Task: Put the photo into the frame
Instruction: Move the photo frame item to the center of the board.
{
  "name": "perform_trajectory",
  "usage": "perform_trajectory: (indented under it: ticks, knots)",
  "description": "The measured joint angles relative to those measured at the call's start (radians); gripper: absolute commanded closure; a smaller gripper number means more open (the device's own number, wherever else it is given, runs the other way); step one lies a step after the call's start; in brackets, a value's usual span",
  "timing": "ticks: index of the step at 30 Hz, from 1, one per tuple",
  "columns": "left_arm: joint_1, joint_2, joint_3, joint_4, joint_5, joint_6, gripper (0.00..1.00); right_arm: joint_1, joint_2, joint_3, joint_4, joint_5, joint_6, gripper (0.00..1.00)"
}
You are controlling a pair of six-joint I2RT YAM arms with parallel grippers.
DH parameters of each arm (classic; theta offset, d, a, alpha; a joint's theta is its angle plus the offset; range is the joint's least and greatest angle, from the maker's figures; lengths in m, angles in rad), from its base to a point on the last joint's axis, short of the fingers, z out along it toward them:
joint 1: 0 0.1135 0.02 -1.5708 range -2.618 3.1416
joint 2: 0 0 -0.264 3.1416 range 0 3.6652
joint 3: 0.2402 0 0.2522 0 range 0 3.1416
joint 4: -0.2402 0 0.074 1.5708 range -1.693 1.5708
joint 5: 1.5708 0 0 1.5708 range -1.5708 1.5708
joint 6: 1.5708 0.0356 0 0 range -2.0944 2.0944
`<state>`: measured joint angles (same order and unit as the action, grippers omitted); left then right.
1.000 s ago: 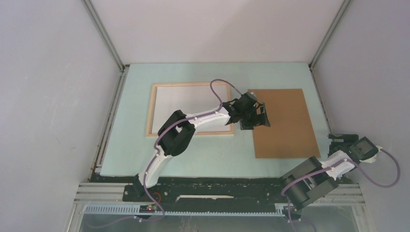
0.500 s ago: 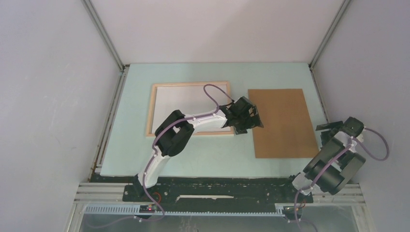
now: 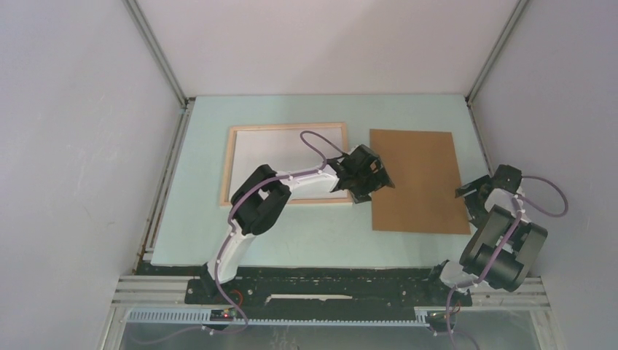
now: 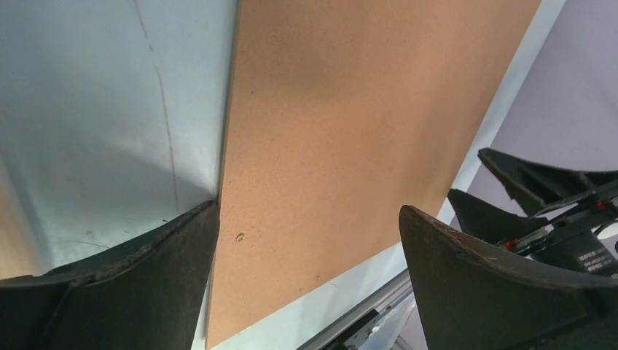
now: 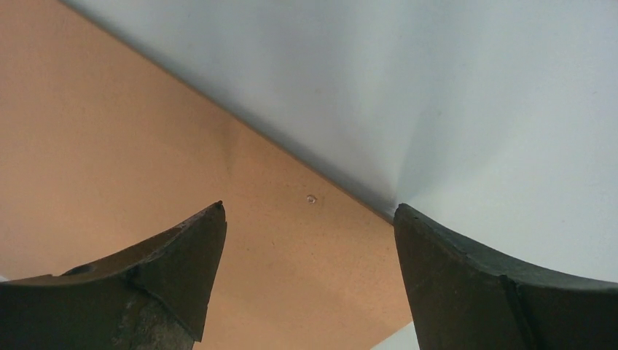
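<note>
The photo (image 3: 419, 182) lies flat on the right half of the table with its brown board side up, and its picture side is hidden. The frame (image 3: 228, 164), a pale wood rim around a white inside, lies flat to the left of it. My left gripper (image 3: 369, 179) is open and low over the photo's left edge. In the left wrist view the photo (image 4: 350, 131) runs between the open left gripper (image 4: 310, 211) jaws, with one finger (image 4: 167, 248) at its edge. My right gripper (image 3: 474, 195) is open at the photo's right edge. The right wrist view shows the photo (image 5: 131, 146) under the open right gripper (image 5: 307, 208).
The pale green table mat (image 3: 197, 219) is closed in by grey walls on three sides. A metal rail (image 3: 328, 292) with the arm bases runs along the near edge. The left forearm (image 3: 306, 182) crosses the frame's lower right corner.
The photo has slid left towards the frame and turned slightly. My left gripper drew back left with it. My right arm swung in from the table's right side to the photo's right edge.
</note>
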<state>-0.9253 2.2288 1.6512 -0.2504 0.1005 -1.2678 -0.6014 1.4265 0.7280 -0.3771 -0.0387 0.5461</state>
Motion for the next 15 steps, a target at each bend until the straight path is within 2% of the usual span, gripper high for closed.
perform_trajectory:
  ticks: [9, 15]
  knots:
    - [0.036, -0.018, 0.0, -0.007, -0.002, 0.052, 0.0, 0.046, -0.028, -0.03, -0.02, -0.039, -0.027, 0.12]
    - [0.04, -0.109, -0.006, -0.055, -0.029, 0.111, 0.0, 0.084, -0.062, -0.063, -0.013, -0.075, -0.036, 0.12]
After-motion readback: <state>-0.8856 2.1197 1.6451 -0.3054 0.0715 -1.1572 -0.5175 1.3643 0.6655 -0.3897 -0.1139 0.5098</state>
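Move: The brown backing board's middle lies about 12 cm right of the left hand and some 5 cm ahead, roughly 2 cm lower. Its left edge is at this hand's left finger. The wooden frame's middle is about 28 cm left and 10 cm ahead of the left hand. From the right hand, which is at the board's near right part, the board's middle is about 14 cm left and 11 cm ahead, some 2 cm lower. Keep the left gripper wide open with its finger hooked at the backing board's left edge. Ease it about 2 cm forward and left, then raise it some 4 cm, levering that edge up. Meanwhile push the board's right edge left about 4 cm with the open right gripper, staying low and turning roughly 10 degrees counter-clockwise. ##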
